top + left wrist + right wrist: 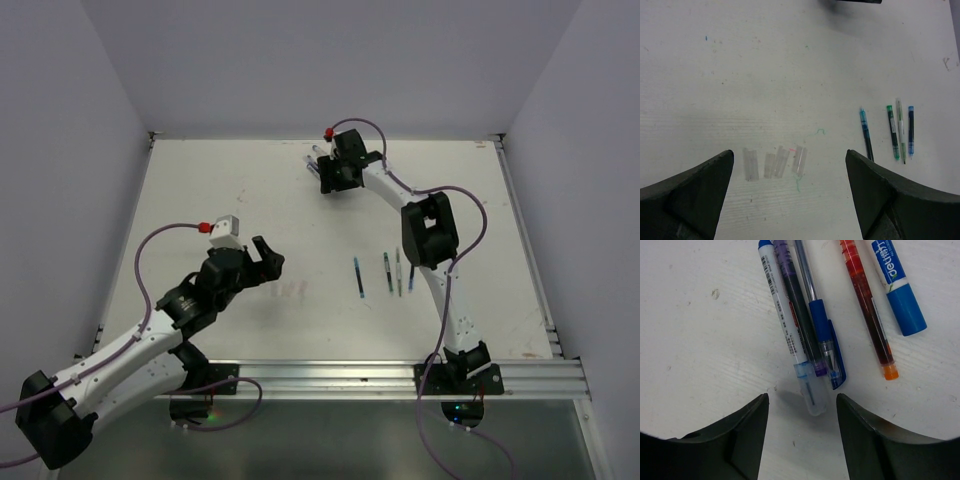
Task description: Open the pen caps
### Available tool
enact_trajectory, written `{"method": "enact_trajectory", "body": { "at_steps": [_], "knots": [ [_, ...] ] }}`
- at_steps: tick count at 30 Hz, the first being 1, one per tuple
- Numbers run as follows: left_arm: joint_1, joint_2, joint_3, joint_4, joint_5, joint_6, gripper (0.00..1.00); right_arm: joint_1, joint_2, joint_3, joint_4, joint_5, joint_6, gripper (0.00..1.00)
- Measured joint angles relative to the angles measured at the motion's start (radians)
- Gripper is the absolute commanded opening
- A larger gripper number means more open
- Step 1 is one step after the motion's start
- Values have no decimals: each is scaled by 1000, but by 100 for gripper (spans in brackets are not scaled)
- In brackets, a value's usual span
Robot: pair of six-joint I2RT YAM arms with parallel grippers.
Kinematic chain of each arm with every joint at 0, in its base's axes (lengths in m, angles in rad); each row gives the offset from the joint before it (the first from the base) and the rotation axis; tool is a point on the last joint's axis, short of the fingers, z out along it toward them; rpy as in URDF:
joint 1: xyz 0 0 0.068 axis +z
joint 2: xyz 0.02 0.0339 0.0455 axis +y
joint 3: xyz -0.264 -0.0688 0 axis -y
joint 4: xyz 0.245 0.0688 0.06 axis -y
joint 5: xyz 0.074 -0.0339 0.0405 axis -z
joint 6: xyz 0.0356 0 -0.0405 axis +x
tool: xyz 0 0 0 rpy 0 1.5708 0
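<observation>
A cluster of pens lies at the far side of the table (pixel 250 200). In the right wrist view it shows a white pen (pixel 782 305) with a clear cap (pixel 811 390), a purple pen (pixel 792 295), a blue pen with a clipped blue cap (pixel 827 347), a red pen (pixel 867 315) and a thick pen with a blue cap (pixel 905 310). My right gripper (pixel 802 399) (pixel 323 180) hovers over them, jaws partly apart, with the clear cap's tip just ahead of the gap and nothing gripped. My left gripper (pixel 790 155) (pixel 268 258) is wide open above bare table.
Several thin pens lie side by side mid-table (pixel 387 272); the left wrist view shows them as a teal one (pixel 866 134), green ones (pixel 892 131) and a blue one (pixel 910 129). Strips of clear tape (pixel 775 162) lie between the left fingers. Walls enclose the table.
</observation>
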Motion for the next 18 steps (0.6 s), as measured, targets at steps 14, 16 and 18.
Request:
{"method": "enact_trajectory", "body": {
  "at_steps": [14, 16, 18],
  "knots": [
    [0, -11, -13, -21, -6, -1, 95, 24, 20, 16, 10, -13, -7, 36],
    [0, -12, -16, -29, -6, -1, 95, 29, 24, 23, 7, -10, -5, 33],
    [0, -15, -16, -37, -8, -1, 95, 33, 27, 25, 7, -8, -2, 29]
  ]
}}
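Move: Just ahead of the right hand, about 1 cm out and 2 cm below its open fingers, lies the clear cap of the white marker. The purple pen's middle is some 7 cm ahead and 4 cm left of the hand, the blue ballpoint's about 8 cm ahead and 3 cm left, and the red pen's roughly 10 cm ahead and 1 cm left. From the left hand the cap is about 31 cm ahead, 12 cm right and 13 cm below. Sweeping about 2 cm to its left, low over the table, the right hand carries its closing fingers along with the marker's clear cap between them, its right-hand finger pushing the cap away from the purple pen. The fingers go from well open to about a third open, around the cap, and the wrist barely turns. ##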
